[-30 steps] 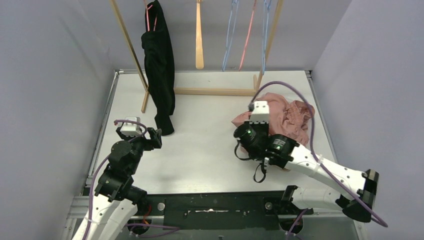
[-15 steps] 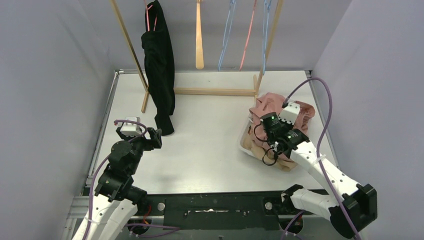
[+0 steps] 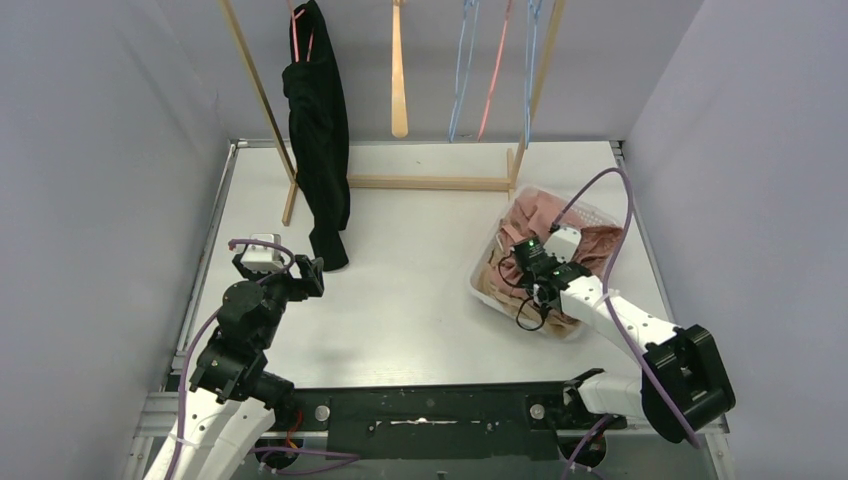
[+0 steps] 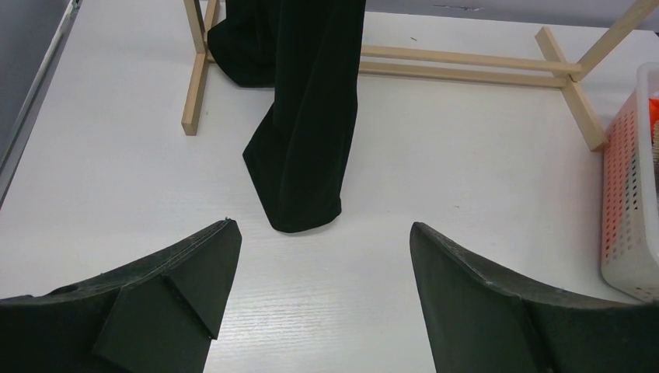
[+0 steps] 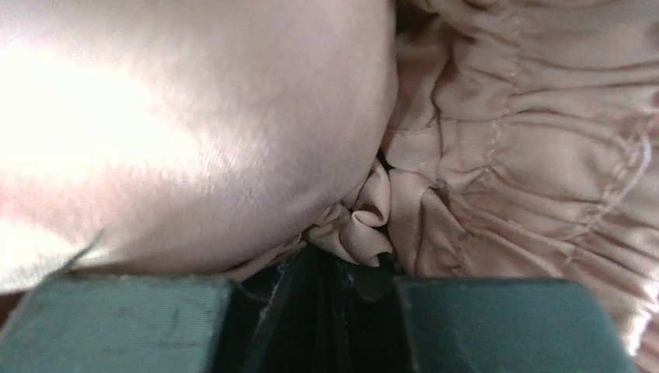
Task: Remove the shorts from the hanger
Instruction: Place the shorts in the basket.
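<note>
Dark olive, nearly black shorts (image 3: 318, 140) hang from a pink hanger at the left end of the wooden rack; their hem rests on the table in the left wrist view (image 4: 307, 132). My left gripper (image 3: 303, 276) is open and empty, well above the table in front of that hem (image 4: 322, 233). My right gripper (image 3: 522, 262) is down in the white basket (image 3: 481, 267), shut on a fold of the dusty pink shorts (image 3: 555, 212), which fill the right wrist view (image 5: 202, 132). A gathered waistband (image 5: 536, 163) lies beside it. Beige fabric (image 3: 500, 291) lies at the basket's near end.
Empty hangers hang on the rack: a wooden one (image 3: 398, 85), two blue ones (image 3: 460, 70) and a pink one (image 3: 495, 75). The rack's base bar (image 3: 430, 183) crosses the back of the table. The basket's side (image 4: 631, 179) shows at the right of the left wrist view.
My right arm has carried the pink shorts to the right and lowered them into the basket, which now shows. The left arm has not moved.
</note>
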`<act>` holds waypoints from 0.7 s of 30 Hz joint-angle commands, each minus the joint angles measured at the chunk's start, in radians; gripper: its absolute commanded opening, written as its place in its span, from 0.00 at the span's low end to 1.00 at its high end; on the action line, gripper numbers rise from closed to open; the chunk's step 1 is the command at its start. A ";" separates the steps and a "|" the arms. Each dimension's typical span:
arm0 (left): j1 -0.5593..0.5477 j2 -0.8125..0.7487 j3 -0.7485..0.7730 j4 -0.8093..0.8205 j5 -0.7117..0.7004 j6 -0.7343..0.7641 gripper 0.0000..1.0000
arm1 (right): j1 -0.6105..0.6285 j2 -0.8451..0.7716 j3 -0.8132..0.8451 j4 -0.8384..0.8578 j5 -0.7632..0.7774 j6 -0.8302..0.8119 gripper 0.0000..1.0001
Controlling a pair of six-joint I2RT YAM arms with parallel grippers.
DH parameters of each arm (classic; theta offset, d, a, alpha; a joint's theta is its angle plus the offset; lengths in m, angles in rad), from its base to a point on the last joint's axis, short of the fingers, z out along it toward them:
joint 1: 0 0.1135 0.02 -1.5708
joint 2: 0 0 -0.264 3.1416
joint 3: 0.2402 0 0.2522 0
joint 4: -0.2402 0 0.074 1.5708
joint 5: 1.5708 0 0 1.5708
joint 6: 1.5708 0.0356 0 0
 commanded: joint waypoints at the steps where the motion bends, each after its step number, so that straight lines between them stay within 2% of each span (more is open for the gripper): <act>1: -0.003 0.000 0.022 0.045 0.001 0.007 0.80 | 0.078 -0.024 0.044 -0.106 -0.126 0.007 0.14; 6: -0.003 -0.005 0.022 0.043 -0.003 0.007 0.80 | 0.105 -0.155 0.165 -0.161 -0.129 -0.078 0.36; 9: -0.003 -0.008 0.022 0.043 -0.003 0.007 0.80 | 0.106 -0.217 0.218 -0.183 -0.149 -0.101 0.45; 17: -0.003 -0.007 0.022 0.044 -0.001 0.007 0.80 | 0.111 -0.308 0.323 -0.121 -0.200 -0.162 0.53; 21: -0.003 -0.007 0.023 0.043 -0.001 0.007 0.80 | 0.107 -0.289 0.367 -0.084 -0.116 -0.185 0.54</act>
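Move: The pink shorts lie bunched right at the right hand's nearly shut fingertips, their middle about level with them and perhaps 1 cm to the right. The basket under and around the shorts has its middle about 1 cm back and 1 cm left, some 3 cm lower; the rack's right foot is roughly 14 cm ahead and 7 cm left, about 5 cm lower. From the left hand the shorts lie some 45 cm right, 3 cm ahead and 17 cm below. The pink shorts, already down in the basket, are let go as the right fingers open from nearly shut to about half and come free of the cloth. The hand rises about 17 cm off the heap, drifting some 6 cm left, while the wrist tips the fingers up and turns a little counter-clockwise. ##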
